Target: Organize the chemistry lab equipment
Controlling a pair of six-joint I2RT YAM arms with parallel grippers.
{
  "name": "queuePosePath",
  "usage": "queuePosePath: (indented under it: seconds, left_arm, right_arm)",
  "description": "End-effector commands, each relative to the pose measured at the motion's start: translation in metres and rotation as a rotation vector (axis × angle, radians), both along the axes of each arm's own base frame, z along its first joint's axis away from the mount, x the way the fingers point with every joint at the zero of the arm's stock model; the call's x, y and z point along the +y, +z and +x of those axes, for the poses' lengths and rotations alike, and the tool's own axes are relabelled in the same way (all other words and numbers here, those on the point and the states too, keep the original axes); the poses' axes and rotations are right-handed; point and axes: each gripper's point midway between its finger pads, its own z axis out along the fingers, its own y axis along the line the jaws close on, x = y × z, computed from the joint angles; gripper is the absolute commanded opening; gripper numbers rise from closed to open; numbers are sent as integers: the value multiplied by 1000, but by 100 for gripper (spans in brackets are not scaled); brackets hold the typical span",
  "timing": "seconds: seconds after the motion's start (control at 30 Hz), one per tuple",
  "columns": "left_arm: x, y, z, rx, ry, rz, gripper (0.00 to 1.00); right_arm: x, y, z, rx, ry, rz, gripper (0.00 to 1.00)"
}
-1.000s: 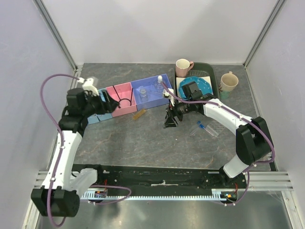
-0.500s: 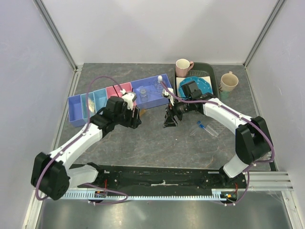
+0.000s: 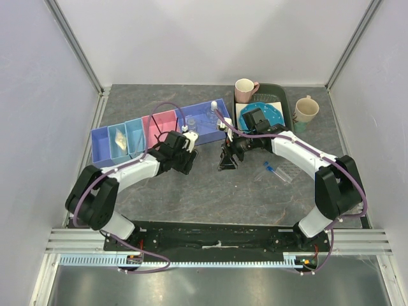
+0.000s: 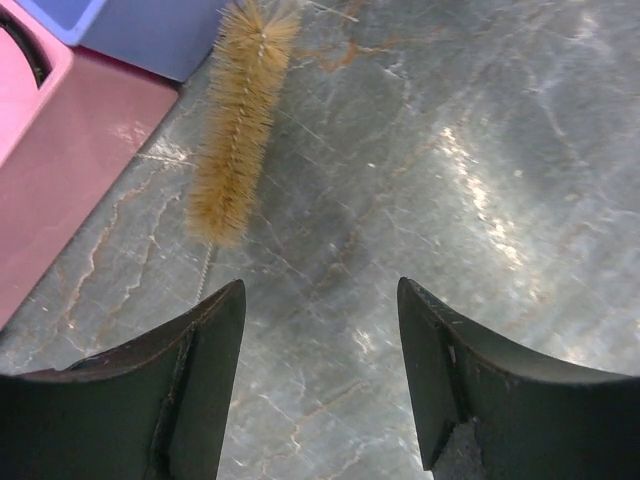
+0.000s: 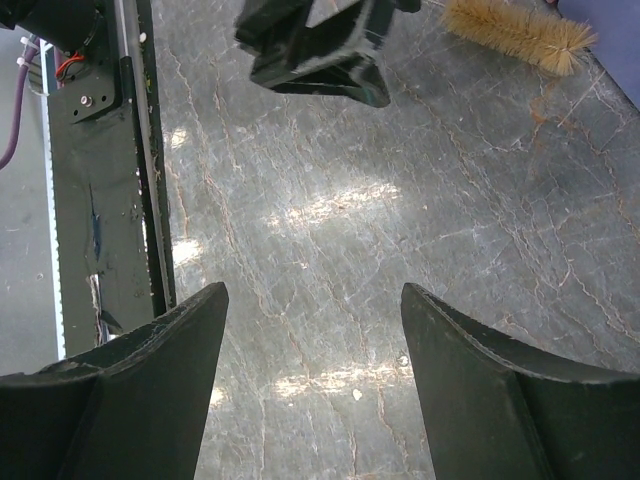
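A tan bristle brush (image 4: 235, 130) lies on the grey table against the pink bin (image 4: 40, 170) and a blue bin (image 4: 150, 30). My left gripper (image 4: 320, 290) hovers just short of it, open and empty; in the top view it (image 3: 189, 164) covers the brush. The right gripper (image 5: 312, 292) is open over bare table, with the left gripper (image 5: 320, 50) and the brush (image 5: 520, 35) ahead of it. In the top view the right gripper (image 3: 225, 162) sits mid-table. A white-capped bottle (image 3: 213, 111) stands in the far blue bin (image 3: 220, 107). A clear bag with blue-capped vials (image 3: 274, 171) lies to the right.
A row of blue and pink bins (image 3: 105, 143) runs along the left back. A dark tray (image 3: 284, 95) holds a blue dotted plate (image 3: 262, 115) and a pink mug (image 3: 244, 89). A cream mug (image 3: 306, 109) stands right of it.
My left arm has swung from the bins at the far left rightward and down to the brush by the pink bin. The right arm has stayed still.
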Motion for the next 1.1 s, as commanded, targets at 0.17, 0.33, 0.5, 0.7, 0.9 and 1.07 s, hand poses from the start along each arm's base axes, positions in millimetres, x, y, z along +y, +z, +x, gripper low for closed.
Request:
queuePosePath:
  seconds: [0.17, 0.33, 0.5, 0.7, 0.9, 1.07]
  left_arm:
    - [1, 9, 52, -138, 7, 131, 67]
    - [0, 3, 59, -130, -23, 168, 64]
    - [2, -6, 62, -104, -27, 212, 62]
    - [1, -9, 66, -89, -27, 220, 60]
    - [-1, -17, 62, -45, -23, 212, 49]
    - [0, -27, 53, 2, -13, 207, 41]
  right_arm:
    - [4, 11, 6, -59, 21, 18, 78]
    - [4, 9, 7, -59, 20, 12, 78]
    - [4, 10, 7, -62, 22, 11, 78]
    - [4, 9, 7, -56, 25, 11, 78]
    - [4, 11, 6, -57, 25, 13, 79]
    - [4, 13, 6, -61, 27, 18, 78]
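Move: The brush lies on the table about 8 cm ahead of the left hand, about 1 cm to its right and some 4 cm below. The pink box stands roughly 18 cm ahead and 11 cm left of that hand, the blue box about 23 cm ahead and 8 cm right, both a little below it. From the idle right hand, the brush is some 18 cm to the left, 6 cm ahead and 13 cm down. Bring the left gripper forward about 5 cm and down some 3 cm onto the near end of the brush, rolling the wrist about 10 degrees so its left side rises. As the reach slows, bring the fingers from wide towards half open, one on each side of the bristles, starting to touch them. ##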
